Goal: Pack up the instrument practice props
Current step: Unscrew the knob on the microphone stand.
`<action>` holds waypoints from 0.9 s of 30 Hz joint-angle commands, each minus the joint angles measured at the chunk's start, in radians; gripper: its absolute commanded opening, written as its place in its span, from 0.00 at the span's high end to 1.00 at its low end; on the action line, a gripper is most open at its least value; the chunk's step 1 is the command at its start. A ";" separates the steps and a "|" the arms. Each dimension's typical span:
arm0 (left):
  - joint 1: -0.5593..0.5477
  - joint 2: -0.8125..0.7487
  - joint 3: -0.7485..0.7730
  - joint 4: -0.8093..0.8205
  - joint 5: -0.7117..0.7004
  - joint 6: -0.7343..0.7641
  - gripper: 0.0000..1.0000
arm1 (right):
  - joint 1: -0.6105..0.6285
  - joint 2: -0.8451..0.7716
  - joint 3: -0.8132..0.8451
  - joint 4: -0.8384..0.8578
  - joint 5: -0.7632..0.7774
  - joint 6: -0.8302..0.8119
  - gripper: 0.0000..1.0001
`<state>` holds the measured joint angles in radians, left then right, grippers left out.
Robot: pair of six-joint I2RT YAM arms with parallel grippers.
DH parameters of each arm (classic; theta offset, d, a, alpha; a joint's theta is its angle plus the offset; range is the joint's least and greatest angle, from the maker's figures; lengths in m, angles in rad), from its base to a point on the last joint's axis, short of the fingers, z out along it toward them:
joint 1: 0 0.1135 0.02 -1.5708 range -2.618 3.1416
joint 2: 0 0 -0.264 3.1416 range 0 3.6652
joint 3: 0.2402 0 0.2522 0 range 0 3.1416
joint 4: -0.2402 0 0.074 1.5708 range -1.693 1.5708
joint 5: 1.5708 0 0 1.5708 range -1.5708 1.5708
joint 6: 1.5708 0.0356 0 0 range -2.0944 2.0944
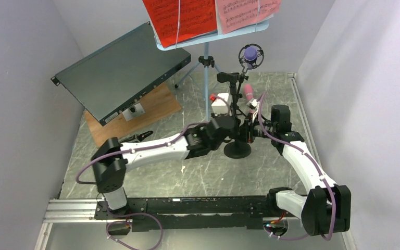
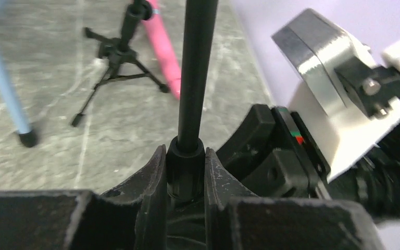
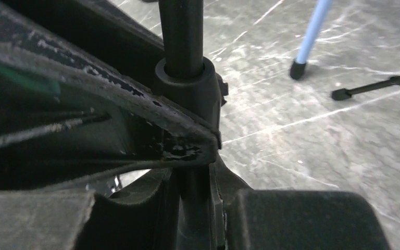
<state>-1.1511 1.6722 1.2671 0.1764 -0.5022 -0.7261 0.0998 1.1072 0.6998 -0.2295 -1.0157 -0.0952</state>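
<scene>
A black mic support (image 1: 238,150) with a round base stands mid-table. My left gripper (image 1: 228,130) (image 2: 186,169) is shut on the collar (image 2: 186,156) of the support's pole. From the other side my right gripper (image 1: 247,131) (image 3: 198,200) is shut on the same pole (image 3: 183,36), just below that collar. The purple microphone sits in its shock mount on a small black tripod (image 2: 117,62) behind, with a long pink tube lying by it. The light-blue music rack (image 1: 205,78) stands at the back with red pages (image 1: 179,18) and a pink page (image 1: 247,13).
A large dark flat metal box (image 1: 117,70) leans on a wooden board (image 1: 156,107) at the back left. Black pliers (image 1: 140,137) lie by the left arm. A white block (image 1: 221,104) is part of my left arm, at its gripper. One light-blue rack leg (image 2: 5,88) (image 3: 307,39) stands close by.
</scene>
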 commanded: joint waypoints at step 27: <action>0.006 -0.598 -0.467 0.307 0.778 0.478 0.02 | -0.078 -0.022 0.309 -1.186 -0.593 -1.622 1.00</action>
<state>-1.1450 1.0595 0.8276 0.4191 0.1818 -0.3008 0.0265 1.1172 0.9375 -1.2362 -1.4528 -1.4849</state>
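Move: The microphone stand's knob is already between the left fingers. The round base lies about 5 cm back of the left hand and 18 cm below; the tripod's foot is roughly 13 cm ahead and 1 cm right, the pink tube some 15 cm ahead and 8 cm right, both about 19 cm down. The right hand already grips the pole under the knob, which sits about 5 cm above it, some 3 cm ahead and in line sideways. The left hand, still clamped on the knob, finishes with a small push forward and about 10 degrees more counter-clockwise, then opens wide, lets go and draws away from the stand, some 15 cm back with about 8 cm to the left and a 10 cm rise, swinging back clockwise and tipping up. The right hand keeps its pinch on the pole below the knob, follows that turn forward by a centimetre, then brings the stand back about 8 cm and up 6 cm, rolling some 30 degrees so the forward-leaning pole comes back towards upright, and turning counter-clockwise. ##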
